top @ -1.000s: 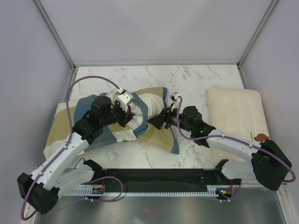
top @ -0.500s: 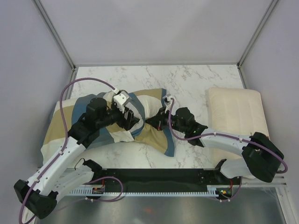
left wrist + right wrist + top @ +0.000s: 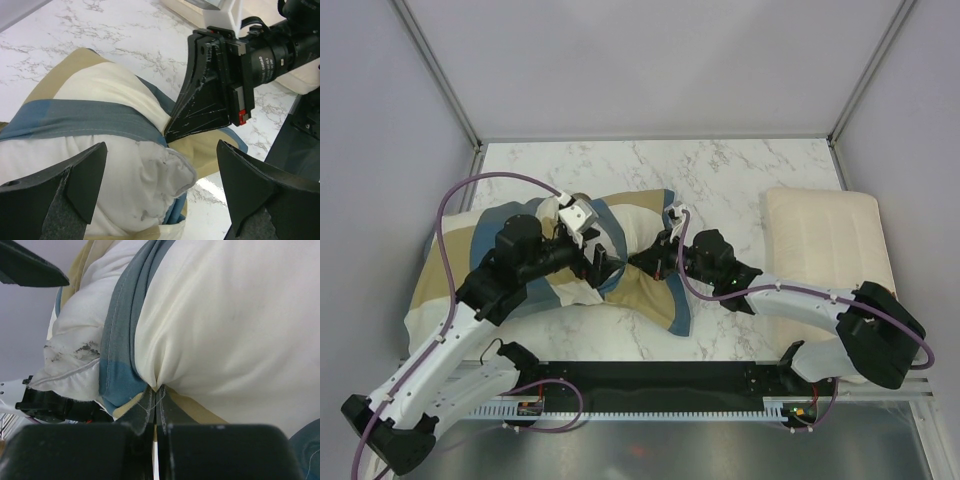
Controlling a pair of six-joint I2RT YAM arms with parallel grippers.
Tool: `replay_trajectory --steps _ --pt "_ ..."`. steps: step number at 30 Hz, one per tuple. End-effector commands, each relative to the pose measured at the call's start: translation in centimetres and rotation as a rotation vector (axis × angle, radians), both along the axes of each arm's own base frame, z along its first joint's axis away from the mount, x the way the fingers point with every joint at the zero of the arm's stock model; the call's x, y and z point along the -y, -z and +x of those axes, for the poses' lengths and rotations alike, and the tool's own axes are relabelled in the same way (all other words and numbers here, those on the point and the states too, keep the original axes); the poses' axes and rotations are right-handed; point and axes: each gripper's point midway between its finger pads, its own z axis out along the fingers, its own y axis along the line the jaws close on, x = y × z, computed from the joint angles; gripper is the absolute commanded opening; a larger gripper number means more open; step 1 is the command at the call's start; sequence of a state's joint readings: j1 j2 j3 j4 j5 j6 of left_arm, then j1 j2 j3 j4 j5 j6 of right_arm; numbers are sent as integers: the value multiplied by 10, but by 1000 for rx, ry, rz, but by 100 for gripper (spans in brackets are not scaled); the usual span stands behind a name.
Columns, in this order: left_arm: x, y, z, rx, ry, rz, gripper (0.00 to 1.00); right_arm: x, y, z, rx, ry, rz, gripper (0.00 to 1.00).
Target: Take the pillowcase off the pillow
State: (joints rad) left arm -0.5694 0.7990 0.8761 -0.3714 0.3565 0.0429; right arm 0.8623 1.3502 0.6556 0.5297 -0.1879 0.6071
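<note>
The pillowcase point(image 3: 660, 297), in steel blue, tan and cream blocks, lies bunched on the left half of the marble table. A white corner of the pillow point(image 3: 137, 182) bulges out of its mouth. My left gripper point(image 3: 602, 263) is open. Its fingers point(image 3: 75, 182) stand wide on either side of that pillow corner point(image 3: 70, 367) without touching it. My right gripper point(image 3: 639, 264) faces it from the right and is shut on the pillowcase edge point(image 3: 156, 392), beside the blue band. In the left wrist view the right gripper point(image 3: 172, 132) pinches the fabric just behind the pillow corner.
A flatter cream pillow point(image 3: 825, 250) with a small brown print lies at the table's right edge. Grey walls with metal posts close in the back and sides. A black rail point(image 3: 650, 385) runs along the near edge between the arm bases.
My left gripper has opened, let go of the bundle and risen slightly. My right gripper has moved in leftward and shut on the pillowcase edge.
</note>
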Motion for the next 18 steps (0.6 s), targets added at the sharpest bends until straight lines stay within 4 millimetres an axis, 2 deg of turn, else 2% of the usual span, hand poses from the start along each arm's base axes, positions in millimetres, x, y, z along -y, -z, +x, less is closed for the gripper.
replay_trajectory --steps 1,4,11,18 --pt "6 6 -11 -33 27 21 99 -15 -31 0 54 -40 75 0" --pt "6 17 -13 -57 17 62 100 -16 -30 0 51 -43 75 0" --pt "-14 41 9 -37 -169 207 100 -15 -31 -1 52 -42 80 0" --pt "-16 69 14 -44 -226 354 100 -15 -31 -2 54 -42 82 0"
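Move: Below the wide-open left hand, about 7 cm down and within a centimetre or so sideways, is the stained white pillow corner poking out of the pillowcase. The blue hem that the right fingers already pinch lies about 5 cm to the left hand's right, level ahead, some 9 cm down; the tan case flap spreads about 7 cm right and 6 cm back, roughly 15 cm below. From the right hand, the pillow corner is about 4 cm left and 2 cm up, and the pinched hem is right at its fingertips. Sinking about 5 cm onto the white pillow corner, the left hand first eases back and slightly right a centimetre or so, then comes forward again as it goes down. Its fingertips tip some 15 degrees steeper and swing a little counter-clockwise, jaws staying wide open astride the corner. The right hand stays put, still pinching the blue hem just beside it. ##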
